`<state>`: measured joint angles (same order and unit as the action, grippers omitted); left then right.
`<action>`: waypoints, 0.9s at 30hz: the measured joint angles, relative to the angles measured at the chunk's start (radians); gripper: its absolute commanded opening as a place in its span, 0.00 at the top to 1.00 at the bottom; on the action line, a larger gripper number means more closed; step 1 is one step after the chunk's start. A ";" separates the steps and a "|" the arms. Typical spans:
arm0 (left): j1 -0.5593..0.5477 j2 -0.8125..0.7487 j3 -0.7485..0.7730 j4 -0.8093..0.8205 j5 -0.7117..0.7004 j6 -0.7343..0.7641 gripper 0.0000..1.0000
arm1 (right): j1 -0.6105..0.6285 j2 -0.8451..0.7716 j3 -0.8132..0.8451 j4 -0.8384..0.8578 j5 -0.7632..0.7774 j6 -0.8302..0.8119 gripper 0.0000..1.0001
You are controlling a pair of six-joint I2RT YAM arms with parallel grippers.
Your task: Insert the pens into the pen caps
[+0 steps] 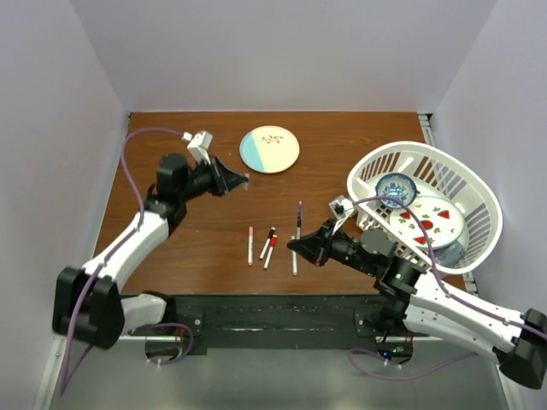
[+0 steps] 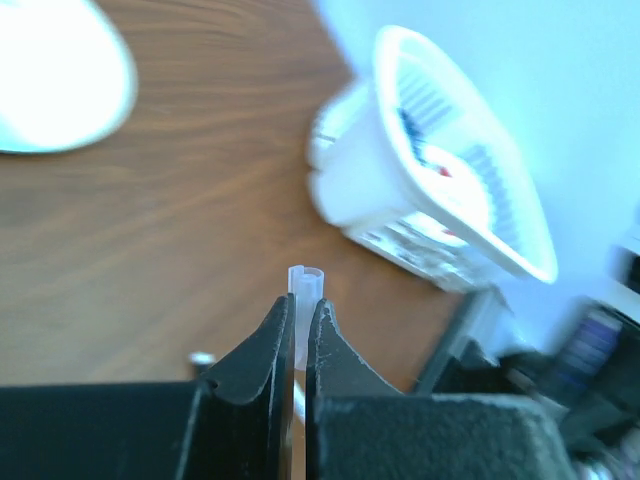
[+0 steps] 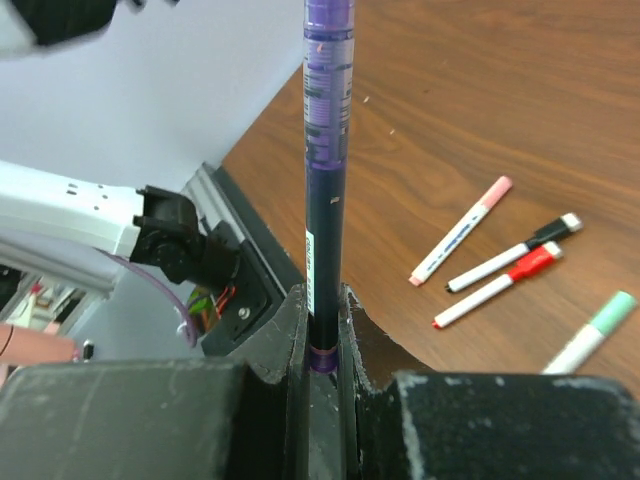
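My right gripper (image 3: pixel 322 300) is shut on the lower end of a dark purple pen (image 3: pixel 325 150), which stands up out of the jaws. In the top view that pen (image 1: pixel 299 218) points away from the right gripper (image 1: pixel 295 246) over the middle of the table. My left gripper (image 2: pixel 300 310) is shut on a tiny pale purple pen cap (image 2: pixel 306 283), its open end poking out past the fingertips. The left gripper (image 1: pixel 242 180) hovers near the plate, apart from the purple pen. Several white pens lie on the table, with pink (image 3: pixel 460 230), black (image 3: pixel 512 252), red (image 3: pixel 497 287) and green (image 3: pixel 590 335) caps on.
A round white and pale blue plate (image 1: pixel 269 149) sits at the back of the brown table. A white basket (image 1: pixel 479 201) holding a blue bowl (image 1: pixel 396 188) and a patterned plate (image 1: pixel 432 220) stands at the right edge. The capped pens (image 1: pixel 250 245) lie between the arms.
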<state>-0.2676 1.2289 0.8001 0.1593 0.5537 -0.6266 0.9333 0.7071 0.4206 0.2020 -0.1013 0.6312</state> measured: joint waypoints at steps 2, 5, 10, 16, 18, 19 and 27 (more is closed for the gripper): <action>-0.053 -0.100 -0.125 0.138 0.023 -0.083 1.00 | 0.008 0.065 0.000 0.054 -0.027 0.008 1.00; -0.114 -0.210 -0.256 0.299 0.033 -0.194 1.00 | 0.048 0.163 -0.001 0.103 -0.044 0.018 1.00; -0.147 -0.339 -0.400 0.499 0.010 -0.331 1.00 | 0.119 0.270 -0.027 0.222 -0.053 0.044 1.00; -0.152 -0.388 -0.542 0.671 -0.023 -0.452 1.00 | 0.150 0.355 -0.034 0.342 -0.053 0.065 1.00; -0.153 -0.389 -0.563 0.708 -0.032 -0.476 1.00 | 0.159 0.378 -0.031 0.365 -0.053 0.068 1.00; -0.153 -0.390 -0.570 0.722 -0.035 -0.483 1.00 | 0.166 0.390 -0.029 0.374 -0.054 0.069 1.00; -0.154 -0.397 -0.587 0.802 -0.053 -0.524 1.00 | 0.206 0.487 -0.002 0.440 -0.057 0.077 1.00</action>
<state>-0.4213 0.8314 0.2131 0.9611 0.5007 -1.1503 1.1397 1.1938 0.4187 0.6422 -0.1581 0.7082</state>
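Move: The clear cap in the left fingers is about 16 cm ahead of the right hand, 13 cm to its left and a couple of centimetres higher. From the left hand, the upright purple pen in the right grip has its middle some 16 cm back, 14 cm to the right and 4 cm up. On the table some 17 cm below the right hand lie the green-capped marker, about 9 cm ahead; the red-capped one, 11 cm ahead and 8 left; and the pink-capped one, 14 ahead and 14 left. Back towards the pen, quickly and then easing off, the left hand carries the gripped cap about 12 cm, rising a little and rolling some 30 degrees so its fingertips tilt up. Meanwhile the right hand brings the pen left towards the cap, sinking and drawing back about half as far, turning slightly counter-clockwise. Both grips stay shut. ##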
